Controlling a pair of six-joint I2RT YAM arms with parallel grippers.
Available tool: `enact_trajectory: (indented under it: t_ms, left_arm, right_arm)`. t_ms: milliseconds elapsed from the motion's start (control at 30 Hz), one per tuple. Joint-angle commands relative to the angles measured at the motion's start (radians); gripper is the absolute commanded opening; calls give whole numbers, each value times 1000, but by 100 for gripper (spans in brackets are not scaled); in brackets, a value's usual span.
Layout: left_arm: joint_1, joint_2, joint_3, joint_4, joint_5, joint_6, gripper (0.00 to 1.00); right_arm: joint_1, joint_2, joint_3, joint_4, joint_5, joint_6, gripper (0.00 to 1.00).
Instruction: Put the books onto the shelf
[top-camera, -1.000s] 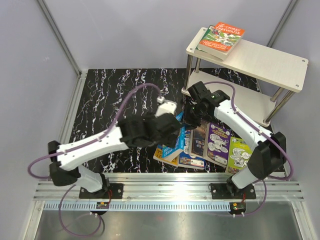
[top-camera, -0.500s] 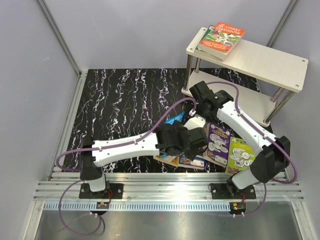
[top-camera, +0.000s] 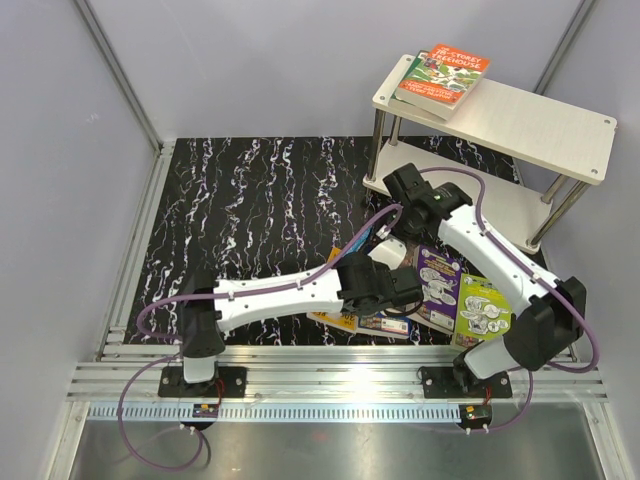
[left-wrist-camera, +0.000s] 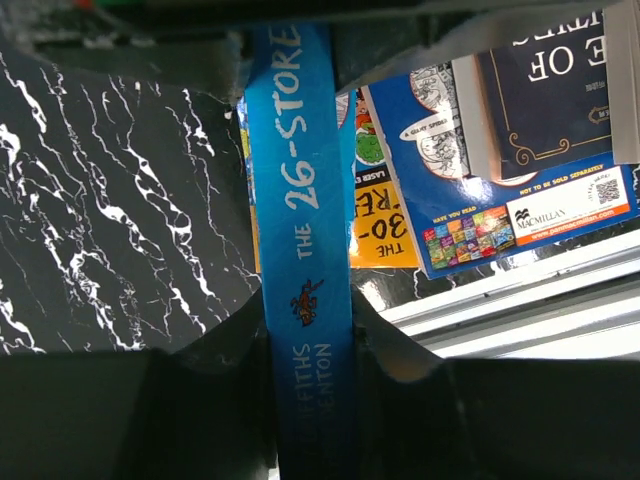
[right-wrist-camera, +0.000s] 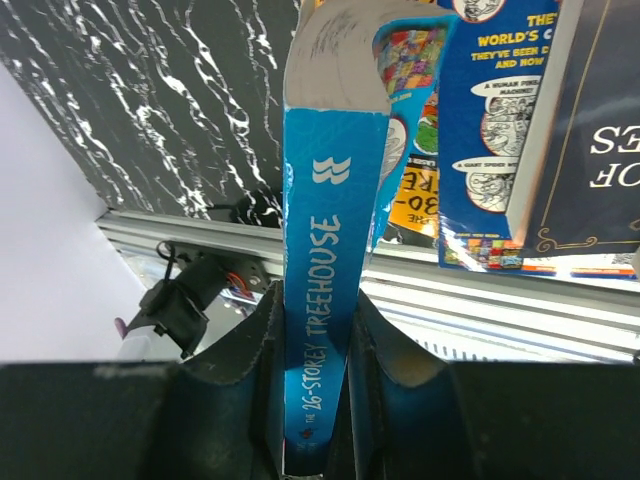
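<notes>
A blue book (right-wrist-camera: 318, 270) titled "The 26-Storey Treehouse" stands on edge above the pile, held from both ends. My right gripper (right-wrist-camera: 315, 335) is shut on its spine. My left gripper (left-wrist-camera: 310, 335) is shut on the same blue book (left-wrist-camera: 303, 200) from the other side. Below lie more books: a blue back cover (left-wrist-camera: 455, 170), an orange one (left-wrist-camera: 385, 225), a dark one (left-wrist-camera: 550, 90), a purple one (top-camera: 437, 285) and a lime-green one (top-camera: 480, 308). The shelf (top-camera: 540, 120) stands at the back right with two books (top-camera: 440, 75) stacked on its top board's left end.
The black marbled table (top-camera: 250, 200) stretches left of the pile. An aluminium rail (top-camera: 340, 375) runs along the near edge. Metal posts (top-camera: 380, 145) carry the shelf boards. Pale walls close in the table on three sides.
My left arm has swung right to the pile and its jaws have closed on the blue book's spine. My right gripper has kept its hold and barely moved.
</notes>
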Motion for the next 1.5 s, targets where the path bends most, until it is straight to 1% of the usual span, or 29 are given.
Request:
enact_trajectory:
  t_ms: [0,67,100,133,167,200,300,367,400,433,467,500,533,567,600,633,667,733,800,900,933,1000,1033,1067,1100,1133,1167,1233,1467]
  left_arm:
    - [19,-19,27,-7,-44,24,0]
    - [19,-64,24,11,-38,27,0]
    - [22,-85,18,21,-33,30,0]
    - [25,-125,3,27,-13,30,0]
    - [43,-154,-17,47,-1,27,0]
    - [57,-179,-78,60,14,11,0]
    - [134,-326,-200,168,122,-11,0]
    - [207,-470,-321,304,237,-11,0]
    - [238,-524,-353,348,278,-22,0]
    - [267,-565,-416,443,371,-26,0]
    - [339,-605,-442,490,421,-37,0]
    - [371,-680,-464,534,470,-65,0]
    - [402,-706,-499,603,546,-85,0]
    - [457,-729,-508,632,583,-103,0]
    - [482,-751,-514,658,660,-138,0]
    - [511,-756,-516,706,688,-152,0]
    - [519,-759,-515,728,714,-164,0]
    - [525,-750,-501,784,774,-194,0]
    - [526,-740,-501,826,821,-230,0]
    - [528,-747,-568,994,907,-327,0]
    - [530,-756,-591,1116,924,-357,0]
    - [533,-760,-652,1220,958,-445,0]
    - [536,-771,-671,1317,962,-471,0]
    - [536,-777,-698,1373,967,-543,0]
    - [537,-783,-759,1437,972,-586,0]
    - [542,-789,-798,1581,973,-630,0]
    - [545,-800,-829,1646,966,-708,0]
    - [551,-808,-895,1779,941,-756,0]
    - [595,-862,-962,1932,866,-861,0]
  right_arm:
    - [20,-120,-5,29,-132,-9,0]
    - [17,-141,0,30,-129,4,1]
    - [14,-143,25,9,-117,2,22]
    - [1,-144,47,-18,-94,-1,54]
    - [-8,-138,74,-55,-29,-2,75]
    - [-20,-135,132,-122,1,-15,100]
    - [-88,-143,220,-192,65,-41,100]
    - [-130,-173,237,-195,62,-45,100]
    - [-160,-189,240,-178,56,-45,100]
    - [-169,-205,234,-158,50,-38,100]
    - [-171,-250,222,-129,21,-30,100]
    - [-171,-276,169,-43,-2,-19,100]
    - [-171,-302,130,16,-32,23,100]
    - [-171,-354,39,140,-106,49,100]
    - [-171,-374,-9,205,-144,115,100]
    - [-171,-391,-58,269,-181,152,100]
    - [-171,-412,-142,387,-244,184,100]
    - [-169,-425,-198,496,-296,246,100]
    - [-169,-425,-224,523,-306,248,100]
    - [-169,-411,-215,530,-309,238,100]
    - [-169,-404,-214,537,-309,244,100]
    - [-171,-402,-214,558,-307,260,100]
    - [-171,-403,-212,563,-300,264,100]
    - [-169,-406,-212,569,-294,270,100]
    - [-169,-413,-211,569,-286,284,100]
    - [-169,-423,-212,573,-275,292,100]
    - [-169,-426,-209,583,-274,298,100]
    - [-168,-437,-201,580,-266,310,100]
    - [-169,-469,-200,598,-260,341,100]
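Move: The blue 26-storey book is already pinched at its spine by both my hands. Its middle is about 5 cm ahead of my left hand, 1 cm right, 4 cm lower; from my right hand, 2 cm back, 5 cm left, 5 cm lower. On the table, some 17 cm below my left hand, the yellow book lies 5 cm ahead, 3 cm left, and the blue-backed book 4 cm ahead, 7 cm right. My right hand opens wide and lets go, pulls up and about 6 cm right, then swings back left beside the page edge, fingers tipping up some 35 degrees to point more to the left. My left hand keeps its spine grip and lifts about 18 cm, swinging left and back while rolling some 100 degrees until its fingers point right. ##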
